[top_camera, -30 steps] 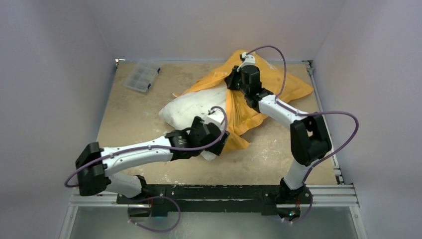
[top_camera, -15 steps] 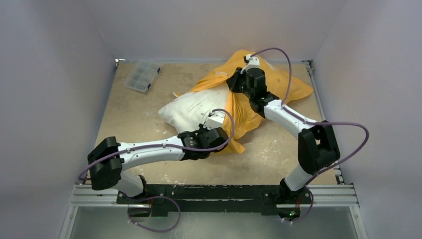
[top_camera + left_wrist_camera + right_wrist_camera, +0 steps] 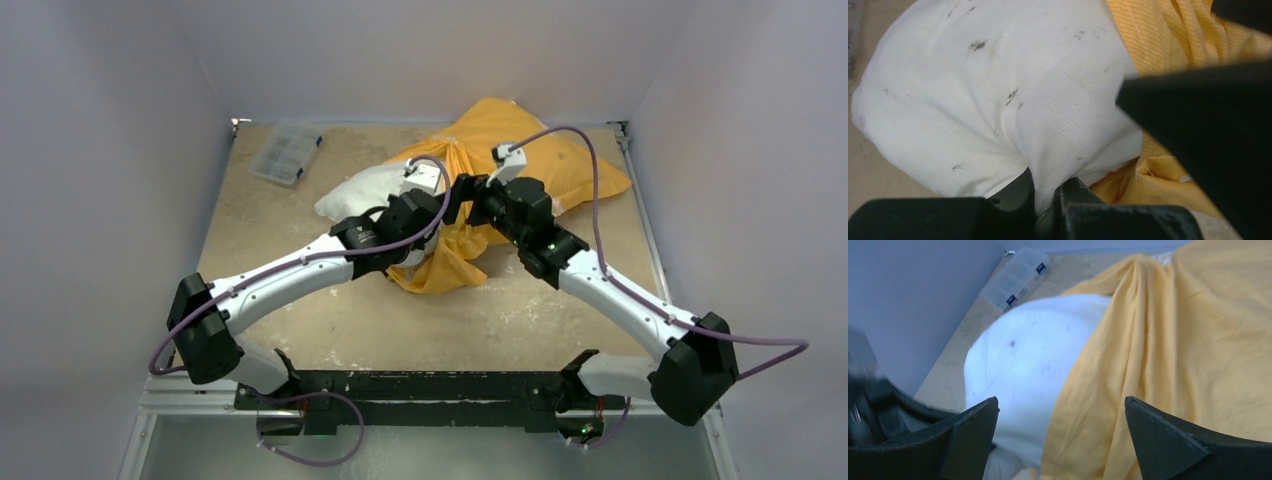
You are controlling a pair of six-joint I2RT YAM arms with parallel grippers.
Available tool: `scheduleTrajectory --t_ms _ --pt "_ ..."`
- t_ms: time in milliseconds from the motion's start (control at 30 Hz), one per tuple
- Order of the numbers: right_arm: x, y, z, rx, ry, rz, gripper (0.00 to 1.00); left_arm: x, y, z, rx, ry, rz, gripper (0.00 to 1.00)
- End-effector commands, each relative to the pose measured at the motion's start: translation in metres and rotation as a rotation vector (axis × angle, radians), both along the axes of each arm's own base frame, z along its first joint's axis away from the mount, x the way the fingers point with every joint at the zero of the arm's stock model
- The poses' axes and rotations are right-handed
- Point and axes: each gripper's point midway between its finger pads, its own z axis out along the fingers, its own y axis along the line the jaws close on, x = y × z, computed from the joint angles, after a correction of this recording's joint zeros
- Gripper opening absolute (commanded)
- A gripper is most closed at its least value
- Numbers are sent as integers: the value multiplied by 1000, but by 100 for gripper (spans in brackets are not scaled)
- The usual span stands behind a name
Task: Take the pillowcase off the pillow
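Observation:
The white pillow point(image 3: 352, 197) lies mid-table, its right part still inside the orange-yellow pillowcase point(image 3: 530, 150). My left gripper point(image 3: 428, 202) is shut on a pinched fold of the pillow point(image 3: 998, 100) near the pillowcase's open edge point(image 3: 1168, 175); the fold runs down between its fingers point(image 3: 1020, 192). My right gripper point(image 3: 468, 195) hovers right beside it, open and holding nothing. Between its spread fingertips point(image 3: 1060, 405) I see the pillow point(image 3: 1023, 365) on the left and the pillowcase point(image 3: 1188, 350) on the right. Bunched pillowcase cloth point(image 3: 445, 265) hangs below both grippers.
A clear plastic compartment box point(image 3: 285, 153) sits at the table's far left, also showing in the right wrist view point(image 3: 1015, 282). Grey walls close in the table on three sides. A metal rail point(image 3: 640, 210) runs along the right edge.
My left gripper shut on the pillow and moved away from the near edge with it. My right gripper let go of the pillowcase's far end, opened, and pulled back beside the left one.

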Motion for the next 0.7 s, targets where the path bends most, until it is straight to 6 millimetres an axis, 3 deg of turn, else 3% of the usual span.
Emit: scheduleTrajectory --t_ms 0,167,300,400,467,667 --pt "-35 3 -24 -21 77 61 99 27 -16 48 -90 -86 -22 0" --pt "-54 20 -48 -16 153 124 99 31 -20 66 -140 -101 -31 0" --pt "-37 8 -83 -36 256 -36 98 29 -11 88 -169 -131 -20 0" --pt "-35 -3 -103 -50 311 -117 92 25 -1 104 -177 -152 -14 0" --pt "-29 -11 -108 -59 320 -183 85 22 10 114 -174 -173 5 0" --pt "-6 -41 -110 -54 313 -302 41 17 61 138 -146 -230 101 0"
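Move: The bunched fold at the pillowcase's mouth lies about 9 cm below the right hand, some 3 cm back and 1 cm to its left. From that hand, the bare white part of the pillow is level and some 13 cm left, 14 cm down; the loose yellow flap is about 13 cm back and roughly beneath, near the table. From the left hand, which already pinches the pillow's end, the fold sits some 7 cm right, 3 cm ahead and a touch lower. The bunched fold at the pillowcase's mouth is met from above by the wide-open right hand, which draws back while sinking, then eases slightly forward, about 9 cm down in all and tipping some 15 degrees downward, and closes its fingers halfway around the cloth. The left hand keeps its pinch on the white pillow end and lifts it about 5 cm, easing a little forward first. ##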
